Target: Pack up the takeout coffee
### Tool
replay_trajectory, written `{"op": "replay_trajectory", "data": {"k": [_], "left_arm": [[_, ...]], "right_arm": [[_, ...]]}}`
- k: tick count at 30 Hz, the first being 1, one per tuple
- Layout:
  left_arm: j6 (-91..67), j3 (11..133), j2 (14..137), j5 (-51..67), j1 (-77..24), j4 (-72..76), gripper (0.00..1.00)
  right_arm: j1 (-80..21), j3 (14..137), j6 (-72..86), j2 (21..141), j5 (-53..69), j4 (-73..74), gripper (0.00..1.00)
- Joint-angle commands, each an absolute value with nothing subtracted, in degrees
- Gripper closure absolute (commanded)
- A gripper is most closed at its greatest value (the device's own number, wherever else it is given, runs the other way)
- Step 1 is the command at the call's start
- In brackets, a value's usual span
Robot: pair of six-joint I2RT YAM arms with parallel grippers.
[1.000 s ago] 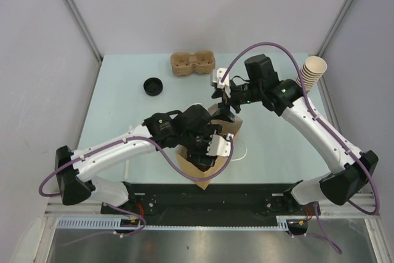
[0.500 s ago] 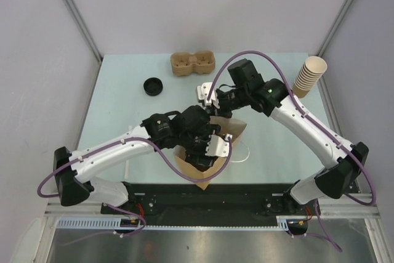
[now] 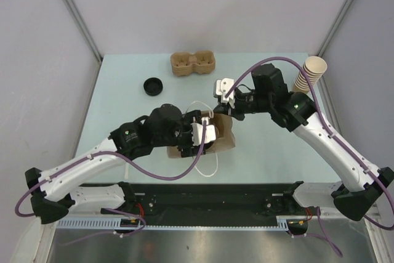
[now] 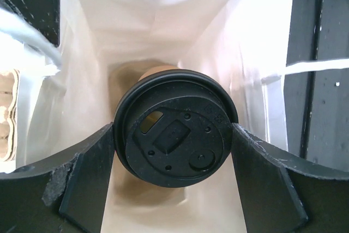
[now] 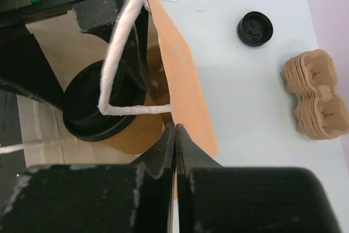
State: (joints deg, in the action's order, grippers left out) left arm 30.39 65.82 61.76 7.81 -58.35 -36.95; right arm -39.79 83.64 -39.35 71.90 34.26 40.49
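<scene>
The takeout coffee (image 4: pixel 174 129), a tan paper cup under a round black lid, sits inside a brown paper bag (image 3: pixel 225 135) with a white lining (image 4: pixel 158 9). My left gripper (image 4: pixel 173 136) reaches into the bag's mouth. Its two fingers (image 4: pixel 90 173) press against opposite sides of the lid. From above, the left gripper (image 3: pixel 198 132) covers the cup. My right gripper (image 5: pixel 175 127) is shut on the bag's brown edge (image 5: pixel 185 80) at the bag's far side. In the right wrist view the lidded cup (image 5: pixel 92 107) shows behind a white cord handle (image 5: pixel 122 53).
A loose black lid (image 3: pixel 152 85) lies at the back left of the table. A brown pulp cup tray (image 3: pixel 192 64) stands at the back centre, and a tall stack of paper cups (image 3: pixel 309 73) at the back right. A second white bag handle (image 3: pixel 209 165) trails toward the near edge.
The right gripper moved to the bag's far edge and shut on it. The left arm rose and turned, and the bag swung round with it.
</scene>
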Motion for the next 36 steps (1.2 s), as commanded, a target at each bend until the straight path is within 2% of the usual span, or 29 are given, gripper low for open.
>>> {"op": "replay_trajectory", "data": {"k": [1,12,16,21,28,33,36], "left_arm": [[26.9,63.5,61.1,8.9,-57.9,-32.2,0.80],[29.3,60.6,60.7,2.7,-58.0,-28.4,0.82],[34.7,55.1,58.5,0.1,-59.2,-24.7,0.82],[37.4,54.0,57.5,-1.8,-60.9,-25.8,0.82],[38.6,49.7,56.0,-6.8,-64.2,-23.5,0.83],[38.9,45.9,54.4,-8.5,-67.2,-20.1,0.83],[37.5,43.9,53.9,-8.8,-68.7,-19.2,0.83]], "right_arm": [[-39.4,82.2,-35.2,70.8,33.5,36.1,1.00],[-41.6,82.0,-25.1,68.5,31.9,35.8,1.00],[-43.6,81.7,-20.3,67.1,26.7,35.2,1.00],[-46.1,79.2,-16.4,64.6,20.2,33.1,1.00],[-54.7,70.1,-18.6,56.6,6.0,25.9,1.00],[-55.2,66.5,-21.4,54.2,3.2,24.8,1.00],[-55.7,66.4,-21.8,53.3,6.3,26.0,1.00]]}}
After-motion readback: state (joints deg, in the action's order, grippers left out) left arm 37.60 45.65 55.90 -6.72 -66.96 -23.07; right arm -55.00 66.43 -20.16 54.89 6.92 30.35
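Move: Down inside the paper bag, the takeout tray lies some 15 cm below the left hand, which holds the lidded coffee cup; it is about 4 cm ahead and 4 cm to the right. The bag rim pinched by the right hand is about 9 cm ahead, 3 cm right and 8 cm above the left hand; the near bag handle hangs roughly 8 cm back and 1 cm right. From the right hand, the tray is about 5 cm back, straight sideways, and 22 cm below. Lowering the held cup about 7 cm into the bag towards the tray, the left hand first eases slightly forward, pauses partway down, then draws back and sinks again, rolling some 15 degrees so the lid tips towards the base. The right hand keeps its pinch on the rim, pulling it about 5 cm back and then a little right while turning 15 degrees or so clockwise. ##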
